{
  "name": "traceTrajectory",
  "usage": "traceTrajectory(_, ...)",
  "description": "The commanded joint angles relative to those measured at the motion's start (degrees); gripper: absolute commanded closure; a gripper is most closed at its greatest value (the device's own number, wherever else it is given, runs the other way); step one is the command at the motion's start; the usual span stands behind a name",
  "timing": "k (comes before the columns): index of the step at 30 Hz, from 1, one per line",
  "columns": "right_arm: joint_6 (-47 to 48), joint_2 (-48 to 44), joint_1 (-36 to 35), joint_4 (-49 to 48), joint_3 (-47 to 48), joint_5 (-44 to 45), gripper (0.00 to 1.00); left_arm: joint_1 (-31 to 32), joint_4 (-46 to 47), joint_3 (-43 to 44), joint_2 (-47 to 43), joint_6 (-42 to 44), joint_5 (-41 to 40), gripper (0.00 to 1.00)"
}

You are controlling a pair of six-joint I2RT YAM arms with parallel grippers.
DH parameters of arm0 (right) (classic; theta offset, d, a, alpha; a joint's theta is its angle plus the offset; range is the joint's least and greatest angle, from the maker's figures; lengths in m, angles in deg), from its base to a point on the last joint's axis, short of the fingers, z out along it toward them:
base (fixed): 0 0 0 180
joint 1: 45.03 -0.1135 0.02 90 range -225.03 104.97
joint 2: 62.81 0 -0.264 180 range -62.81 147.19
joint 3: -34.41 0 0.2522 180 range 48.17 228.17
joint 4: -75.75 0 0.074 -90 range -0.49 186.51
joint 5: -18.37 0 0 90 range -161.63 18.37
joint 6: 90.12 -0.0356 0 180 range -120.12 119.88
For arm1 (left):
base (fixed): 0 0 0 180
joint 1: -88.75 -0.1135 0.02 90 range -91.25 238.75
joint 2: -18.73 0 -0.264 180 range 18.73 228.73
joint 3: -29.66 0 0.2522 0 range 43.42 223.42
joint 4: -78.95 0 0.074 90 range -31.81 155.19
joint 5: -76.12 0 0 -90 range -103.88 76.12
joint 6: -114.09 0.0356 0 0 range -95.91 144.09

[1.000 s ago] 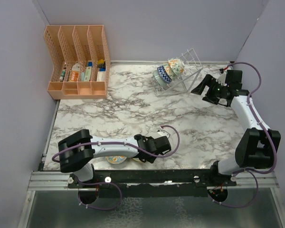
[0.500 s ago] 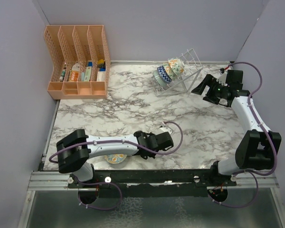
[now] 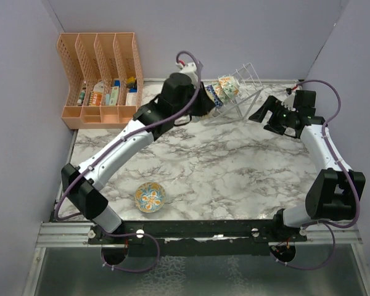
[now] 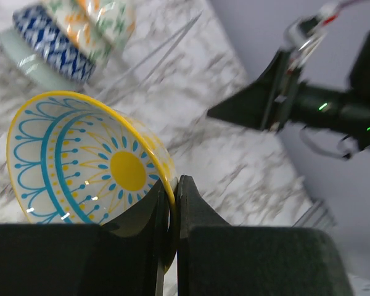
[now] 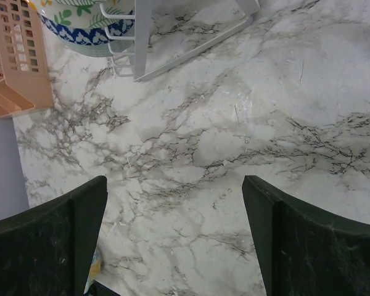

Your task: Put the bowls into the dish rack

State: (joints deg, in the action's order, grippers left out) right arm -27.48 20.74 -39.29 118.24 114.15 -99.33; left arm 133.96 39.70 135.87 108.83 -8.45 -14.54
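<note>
My left gripper [image 4: 174, 185] is shut on the rim of a yellow bowl with blue line patterns [image 4: 92, 163] and holds it tilted just in front of the dish rack [image 3: 237, 92]. In the top view this gripper [image 3: 198, 103] is at the rack's left end. Bowls stand in the rack: a blue-patterned pale one [image 4: 46, 43] and a floral cream one [image 4: 105, 18], also seen from above [image 3: 225, 86]. A blue-orange patterned bowl [image 3: 150, 197] lies on the table near the front edge. My right gripper [image 5: 172, 234] is open and empty, hovering right of the rack [image 3: 266, 114].
An orange slotted organizer [image 3: 102, 80] with small items stands at the back left. The marble table [image 3: 222, 166] is walled by purple panels on three sides. The rack's white frame [image 5: 172, 37] shows at the top of the right wrist view.
My left arm has swung from the near edge up to the rack, carrying the yellow bowl. The blue-orange bowl it covered now shows. The right arm has barely moved.
</note>
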Motion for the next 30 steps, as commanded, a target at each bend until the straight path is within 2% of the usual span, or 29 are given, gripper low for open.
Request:
traceTrajectory(1,0.21,-1.06,0.41,0.03,2.83,1.07,0.10,-7.11,22.40,2.80,3.58,-14.62,17.52,1.00)
traceTrajectory(3,0.60,-0.60,0.41,0.38,3.41,1.12,0.10,-10.25,33.14,1.93,6.08,-24.26,22.84,1.00)
traceTrajectory(6,1.11,-0.57,0.41,0.16,3.19,1.43,0.09,-12.06,44.24,4.62,11.31,-35.38,25.68,1.00)
traceTrajectory(11,1.07,-0.40,0.41,-1.18,1.66,1.01,0.09,-12.17,59.78,12.18,20.71,-49.10,24.35,1.00)
traceTrajectory(13,1.03,-0.20,0.41,-1.47,1.36,0.80,0.09,-12.16,63.28,15.86,24.68,-52.39,22.77,1.00)
traceTrajectory(18,1.27,-0.04,0.41,-1.81,0.94,0.92,0.09,-12.16,68.45,23.49,32.39,-57.34,18.34,1.00)
traceTrajectory(23,1.59,0.37,0.41,-1.90,0.39,0.85,0.09,-12.16,70.83,26.08,37.47,-60.75,15.32,1.00)
traceTrajectory(30,2.12,0.76,0.50,-1.91,0.73,1.16,0.09,-12.23,67.00,32.99,43.84,-61.38,12.52,1.00)
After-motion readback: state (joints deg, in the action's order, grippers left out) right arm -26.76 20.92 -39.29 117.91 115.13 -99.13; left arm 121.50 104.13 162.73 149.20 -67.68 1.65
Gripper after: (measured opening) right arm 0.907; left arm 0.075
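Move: The free place in the dish rack, for the yellow-rimmed bowl already in the left gripper, lies about 23 cm ahead of that hand, 8 cm to its right and some 21 cm below. Short of the free place stand the floral bowl, roughly 18 cm ahead and 3 cm right, and the blue zigzag bowl, 15 cm ahead and 1 cm left, both about 22 cm down. From the right hand the free place is some 20 cm ahead, 7 cm left and 7 cm below. Carry the yellow-rimmed bowl forward about 18 cm with the left gripper, rising some 12 cm, first steeply, then more slowly, and easing right, until it is high above the rack. Meanwhile roll the wrist about 70 degrees, left side down, so the fingertips swing from slanting down to slanting up. Keep the rim pinched. ##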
